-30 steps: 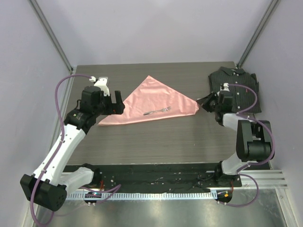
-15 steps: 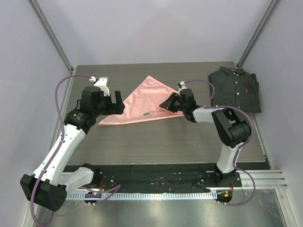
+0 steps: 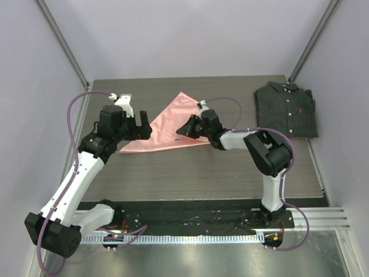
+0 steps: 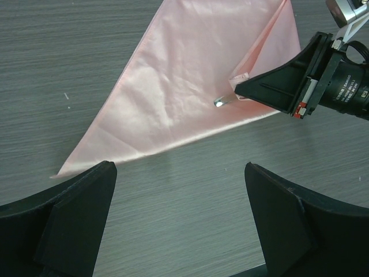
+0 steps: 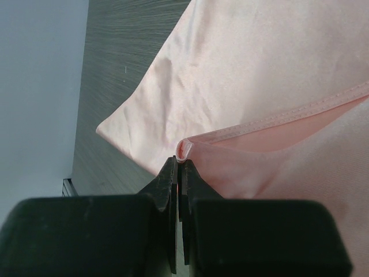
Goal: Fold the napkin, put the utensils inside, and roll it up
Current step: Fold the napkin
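The salmon-pink napkin (image 3: 161, 124) lies as a triangle on the table. Its right corner is lifted and drawn leftward over the rest of the cloth. My right gripper (image 3: 181, 133) is shut on that corner; the right wrist view shows the hem pinched between the tips (image 5: 183, 161) above the napkin (image 5: 248, 69). Only the silver end of the fork (image 4: 222, 101) shows in the left wrist view, peeking from under the folded flap of the napkin (image 4: 184, 75), just ahead of the right gripper (image 4: 239, 89). My left gripper (image 3: 145, 125) hovers open by the napkin's left corner, holding nothing (image 4: 179, 167).
A dark pinstriped folded shirt (image 3: 286, 108) lies at the back right of the wood-grain table (image 3: 202, 173). Pale walls and frame posts close in the back and sides. The arm bases sit at the near edge.
My right gripper has swept left from beside the shirt, carrying the napkin's right corner over the fork. The left arm has not moved.
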`<state>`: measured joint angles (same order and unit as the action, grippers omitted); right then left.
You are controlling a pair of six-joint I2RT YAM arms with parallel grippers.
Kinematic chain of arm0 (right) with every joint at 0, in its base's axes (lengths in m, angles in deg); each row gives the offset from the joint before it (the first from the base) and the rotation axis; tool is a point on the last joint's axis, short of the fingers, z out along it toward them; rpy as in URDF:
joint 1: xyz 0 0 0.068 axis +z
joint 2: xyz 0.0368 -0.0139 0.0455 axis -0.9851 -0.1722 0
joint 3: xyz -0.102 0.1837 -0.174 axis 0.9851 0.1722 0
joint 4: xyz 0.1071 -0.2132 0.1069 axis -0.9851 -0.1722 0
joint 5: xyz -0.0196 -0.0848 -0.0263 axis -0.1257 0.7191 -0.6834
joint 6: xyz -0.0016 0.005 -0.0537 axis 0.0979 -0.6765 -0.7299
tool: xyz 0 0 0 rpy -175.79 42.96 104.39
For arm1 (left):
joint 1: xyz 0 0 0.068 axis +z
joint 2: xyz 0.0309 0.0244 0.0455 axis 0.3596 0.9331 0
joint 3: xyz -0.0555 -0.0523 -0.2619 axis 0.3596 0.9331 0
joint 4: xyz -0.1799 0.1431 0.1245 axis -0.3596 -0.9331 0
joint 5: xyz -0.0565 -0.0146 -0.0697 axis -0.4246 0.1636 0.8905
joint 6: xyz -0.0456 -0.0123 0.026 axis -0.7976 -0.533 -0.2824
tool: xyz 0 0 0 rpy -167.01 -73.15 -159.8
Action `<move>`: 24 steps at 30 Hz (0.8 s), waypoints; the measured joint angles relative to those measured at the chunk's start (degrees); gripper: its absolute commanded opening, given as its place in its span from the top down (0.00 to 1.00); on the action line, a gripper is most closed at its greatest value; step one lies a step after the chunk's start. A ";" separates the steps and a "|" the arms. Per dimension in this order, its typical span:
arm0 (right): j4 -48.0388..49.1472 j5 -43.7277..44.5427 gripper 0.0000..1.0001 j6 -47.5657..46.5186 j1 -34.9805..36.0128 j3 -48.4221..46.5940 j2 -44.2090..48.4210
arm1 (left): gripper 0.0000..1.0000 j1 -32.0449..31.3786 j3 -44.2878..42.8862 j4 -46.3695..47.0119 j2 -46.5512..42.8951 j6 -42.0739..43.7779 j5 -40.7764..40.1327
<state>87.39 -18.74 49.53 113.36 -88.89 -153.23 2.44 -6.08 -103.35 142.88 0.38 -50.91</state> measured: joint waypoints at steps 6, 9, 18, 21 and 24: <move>0.39 -0.13 0.99 0.57 1.09 -0.94 -1.46 | 0.00 0.00 0.00 0.00 0.00 0.00 -0.02; 0.39 -0.13 0.99 0.70 1.62 -0.96 -2.34 | 0.00 0.00 0.00 0.00 0.00 0.00 -0.02; 0.33 -0.44 0.76 0.76 3.15 -0.96 -3.15 | 0.00 0.00 0.07 0.02 0.00 0.00 -0.04; 0.33 -0.92 0.62 0.57 3.32 -0.96 -3.15 | 0.00 0.00 0.13 0.02 0.00 -0.09 -0.26; 0.37 -1.31 0.45 0.24 3.43 -0.94 -3.13 | 0.00 0.00 0.55 0.15 0.00 -1.27 -2.05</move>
<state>87.76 -20.05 49.77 116.79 -89.83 -156.35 2.44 -5.53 -103.19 142.88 -0.89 -52.96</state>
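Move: The right hand holds the napkin's folded-over corner low above the cloth. Its landing spot, just inside the near edge, is about 4 cm left, 2 cm back and 3 cm down. The utensils' handle end peeks out 1 cm back and 1 cm left of the hand; the napkin's left corner is some 24 cm left and 7 cm back. From the left hand, the landing spot is roughly 7 cm ahead, 9 cm right and 18 cm below. Keep the napkin corner pinched and ease the right hand left and back towards the near edge, past the utensils' handle end, about 3.5 cm in all, sinking some 2 cm to the cloth on the way. Then open the fingers to nearly half and let the corner go while still drifting slightly back and left. ##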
